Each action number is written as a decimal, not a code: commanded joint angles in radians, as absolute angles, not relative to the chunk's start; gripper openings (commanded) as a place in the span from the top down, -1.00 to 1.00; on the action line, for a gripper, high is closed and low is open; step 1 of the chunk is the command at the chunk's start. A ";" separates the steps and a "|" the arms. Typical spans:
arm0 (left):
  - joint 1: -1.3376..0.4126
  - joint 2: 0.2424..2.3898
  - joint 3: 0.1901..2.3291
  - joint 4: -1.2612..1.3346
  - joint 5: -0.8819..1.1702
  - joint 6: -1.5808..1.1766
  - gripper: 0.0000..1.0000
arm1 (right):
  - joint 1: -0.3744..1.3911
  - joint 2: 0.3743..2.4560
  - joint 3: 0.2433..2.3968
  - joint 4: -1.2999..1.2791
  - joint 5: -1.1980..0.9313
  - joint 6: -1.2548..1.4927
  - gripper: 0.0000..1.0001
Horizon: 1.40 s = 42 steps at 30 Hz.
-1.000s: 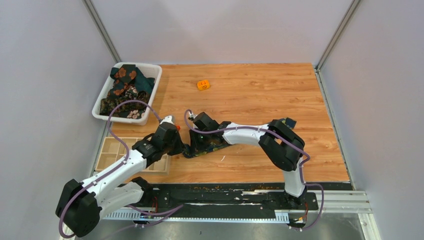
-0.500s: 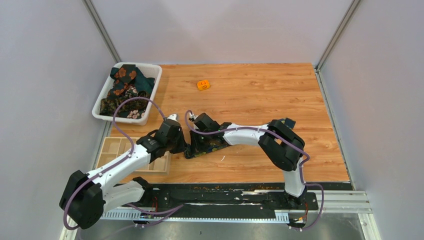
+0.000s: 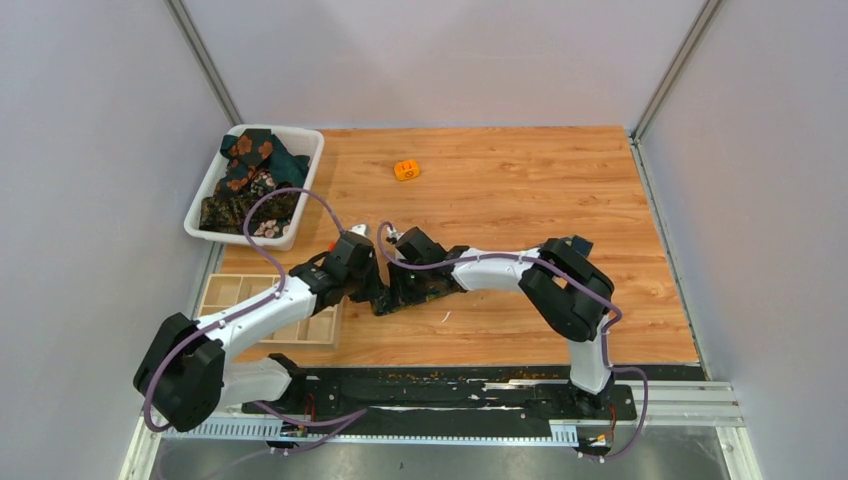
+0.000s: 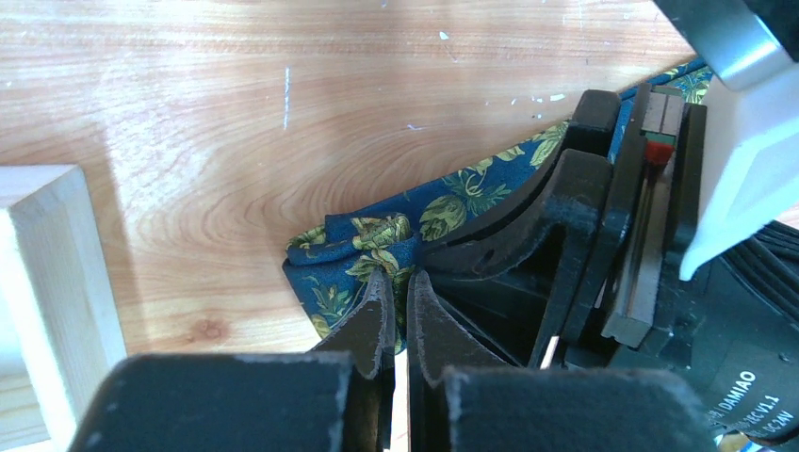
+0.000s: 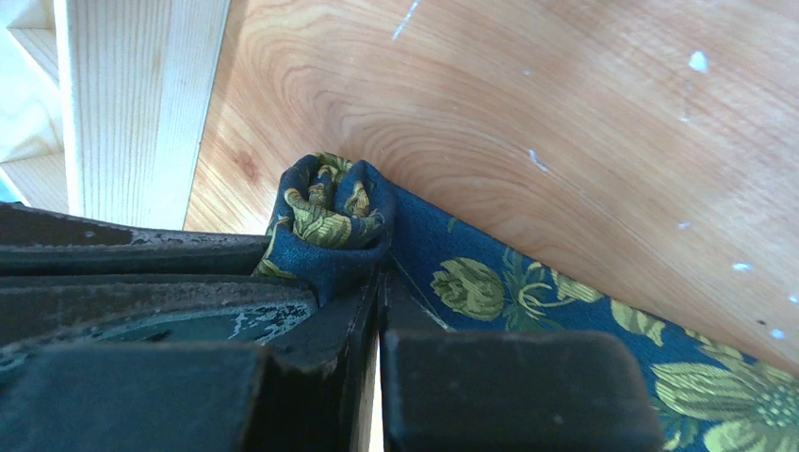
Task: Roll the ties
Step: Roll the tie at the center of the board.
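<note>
A navy tie (image 3: 425, 291) with yellow-green flowers lies on the wooden table, its left end bunched into a small roll (image 5: 329, 213). In the left wrist view my left gripper (image 4: 400, 281) is shut, its tips pinching the folded end of the navy tie (image 4: 363, 247). My right gripper (image 5: 378, 279) is shut on the same end, right below the roll. The two grippers meet tip to tip (image 3: 380, 290) over that end. More ties (image 3: 248, 178), dark green with orange and pinkish blooms, are piled in the white basket (image 3: 300, 170).
A wooden compartment tray (image 3: 222, 297) sits just left of the grippers, and its edge (image 5: 141, 94) stands close to the roll. A small orange piece (image 3: 406, 170) lies farther back on the table. Walls close in the left and right sides.
My left arm has moved slightly to the right, its gripper still beside the right gripper at the tie's end. The right gripper has barely shifted.
</note>
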<state>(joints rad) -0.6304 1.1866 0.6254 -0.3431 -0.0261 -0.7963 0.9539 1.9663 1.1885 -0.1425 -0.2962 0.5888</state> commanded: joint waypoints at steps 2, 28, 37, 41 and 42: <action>-0.653 1.238 0.653 -0.273 -0.017 -0.788 1.00 | 0.943 1.878 1.183 -0.146 -0.279 0.550 0.91; -0.697 1.308 0.652 -0.205 -0.046 -0.810 0.59 | 0.887 1.738 1.129 -0.195 -0.273 0.492 0.51; -0.703 1.290 0.662 -0.222 -0.060 -0.825 0.11 | 0.887 1.750 1.132 -0.175 -0.295 0.505 0.47; -0.707 1.265 0.660 -0.230 -0.075 -0.825 -0.16 | 0.885 1.748 1.132 -0.176 -0.292 0.510 0.42; -0.707 1.257 0.658 -0.230 -0.081 -0.826 -0.18 | 0.885 1.749 1.132 -0.176 -0.292 0.511 0.41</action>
<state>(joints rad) -0.6933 1.2934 0.6315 -0.2428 -0.0792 -0.8120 0.8768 1.7729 1.1263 -0.2287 -0.2710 0.5030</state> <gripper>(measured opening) 0.564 0.284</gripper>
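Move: The left hand still holds the tie's roll, its middle about 2 cm below the hand point and 1 cm back. The flat strip meant to take it starts roughly 3 cm to the right, level ahead, 4 cm lower. The wooden tray's middle is some 21 cm left and 4 cm back, the red piece 7 cm left and 8 cm ahead. From the right hand the roll lies about 3 cm left and 1 cm back. Left hand lowers the roll rightward onto the strip, releasing it; right lifts 5 cm and withdraws rightward, opening. ##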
